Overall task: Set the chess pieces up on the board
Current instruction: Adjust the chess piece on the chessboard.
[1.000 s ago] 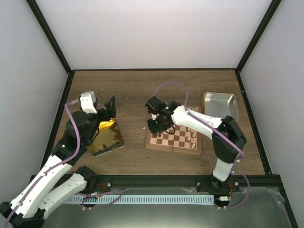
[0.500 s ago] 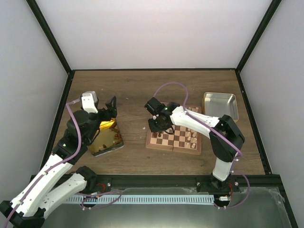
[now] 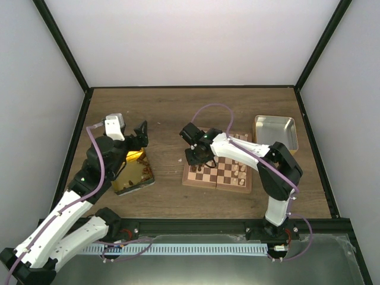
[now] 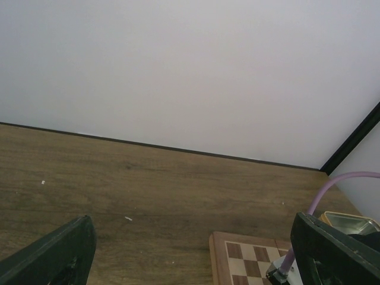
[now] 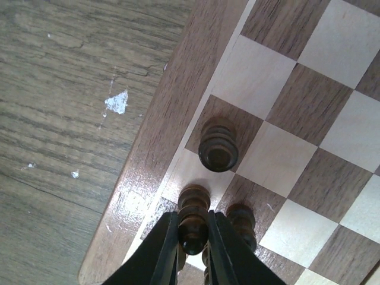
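Note:
The chessboard (image 3: 221, 171) lies at the table's middle right with several dark and pale chess pieces on it. My right gripper (image 3: 196, 158) hangs over its left edge and is shut on a dark brown chess piece (image 5: 193, 222), held upright over a light square by the board's border (image 5: 148, 154). A second dark piece (image 5: 218, 147) stands on the dark square just beyond, and a third (image 5: 242, 224) stands right beside the held one. My left gripper (image 3: 139, 132) is open and empty above the gold tin (image 3: 133, 172). The left wrist view shows the board's corner (image 4: 243, 258).
A silver tin (image 3: 275, 132) sits at the back right, beside the board. The gold tin lies left of the board under my left arm. Black frame posts and white walls close in the table at the back, left and right.
My right gripper has shifted slightly left and down over the board's left edge with the dark piece in it. My left arm has barely moved.

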`<state>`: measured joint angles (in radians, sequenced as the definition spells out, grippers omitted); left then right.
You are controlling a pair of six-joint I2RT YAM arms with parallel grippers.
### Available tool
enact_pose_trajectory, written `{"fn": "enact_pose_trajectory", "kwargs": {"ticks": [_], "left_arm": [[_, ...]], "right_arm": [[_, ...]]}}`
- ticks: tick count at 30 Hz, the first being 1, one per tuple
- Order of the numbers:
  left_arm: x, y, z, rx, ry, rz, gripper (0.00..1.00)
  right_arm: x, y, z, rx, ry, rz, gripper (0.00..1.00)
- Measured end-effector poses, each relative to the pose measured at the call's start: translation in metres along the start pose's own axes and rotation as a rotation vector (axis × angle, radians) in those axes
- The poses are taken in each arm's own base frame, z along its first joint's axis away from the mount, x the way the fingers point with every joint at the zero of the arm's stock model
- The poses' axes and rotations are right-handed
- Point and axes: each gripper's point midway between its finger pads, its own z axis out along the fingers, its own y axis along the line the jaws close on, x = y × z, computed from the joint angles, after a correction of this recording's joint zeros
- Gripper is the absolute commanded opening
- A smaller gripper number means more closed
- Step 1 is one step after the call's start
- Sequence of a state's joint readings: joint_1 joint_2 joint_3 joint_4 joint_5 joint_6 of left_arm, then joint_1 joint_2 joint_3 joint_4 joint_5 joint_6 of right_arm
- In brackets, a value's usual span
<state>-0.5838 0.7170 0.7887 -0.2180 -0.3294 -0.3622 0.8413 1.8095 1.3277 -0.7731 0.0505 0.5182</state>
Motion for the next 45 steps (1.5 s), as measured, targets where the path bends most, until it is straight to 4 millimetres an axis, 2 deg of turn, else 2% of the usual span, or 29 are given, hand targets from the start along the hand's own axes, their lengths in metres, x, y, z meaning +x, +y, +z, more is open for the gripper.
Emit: {"fn": "enact_pose_trajectory", "kwargs": {"ticks": [14, 25, 29, 33, 39, 42, 45], "left_arm": [[0.000, 0.000, 0.000, -0.001, -0.001, 0.000, 0.92], [0.000, 0.000, 0.000, -0.002, -0.001, 0.000, 0.92], [0.000, 0.000, 0.000, -0.002, -0.001, 0.000, 0.92], [0.000, 0.000, 0.000, -0.002, -0.001, 0.000, 0.92], [0.001, 0.000, 0.001, -0.002, 0.004, -0.001, 0.96], [0.005, 0.001, 0.006, -0.011, 0.021, -0.007, 0.96], [0.014, 0.005, 0.018, -0.045, 0.069, -0.008, 0.95]], "right_arm": [[-0.012, 0.005, 0.000, -0.018, -0.054, 0.025, 0.12], [-0.009, -0.001, 0.001, 0.011, -0.043, 0.017, 0.14], [-0.008, 0.000, 0.002, 0.007, -0.035, 0.015, 0.20], [-0.006, 0.000, 0.005, 0.009, -0.024, 0.011, 0.30], [-0.004, 0.000, 0.005, 0.004, -0.014, 0.019, 0.37], [-0.007, 0.003, -0.001, -0.014, -0.028, 0.037, 0.40], [-0.019, 0.004, -0.019, -0.039, -0.088, 0.074, 0.42]]}}
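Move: The dark chess piece being adjusted stands right between the right fingertips, its middle about 1 cm below the hand point, in the board's leftmost column. One square, some 2 cm, ahead of it in that column is another dark piece (front piece); a right neighbour stands about 2 cm to its right and level, and a rear piece about 2 cm behind it. From the idle left hand the adjusted piece lies about 20 cm right, level fore and aft, and 26 cm below. Nudging the pinched piece, the right hand shuts slightly on it and eases about 1 cm forward and a little left, then drifts part of the way back and sinks just under 1 cm. The fingers open clearly, let go, and the hand lifts some 3 cm straight off the piece. Late on, the open left hand starts forward and down by about 2 cm. ##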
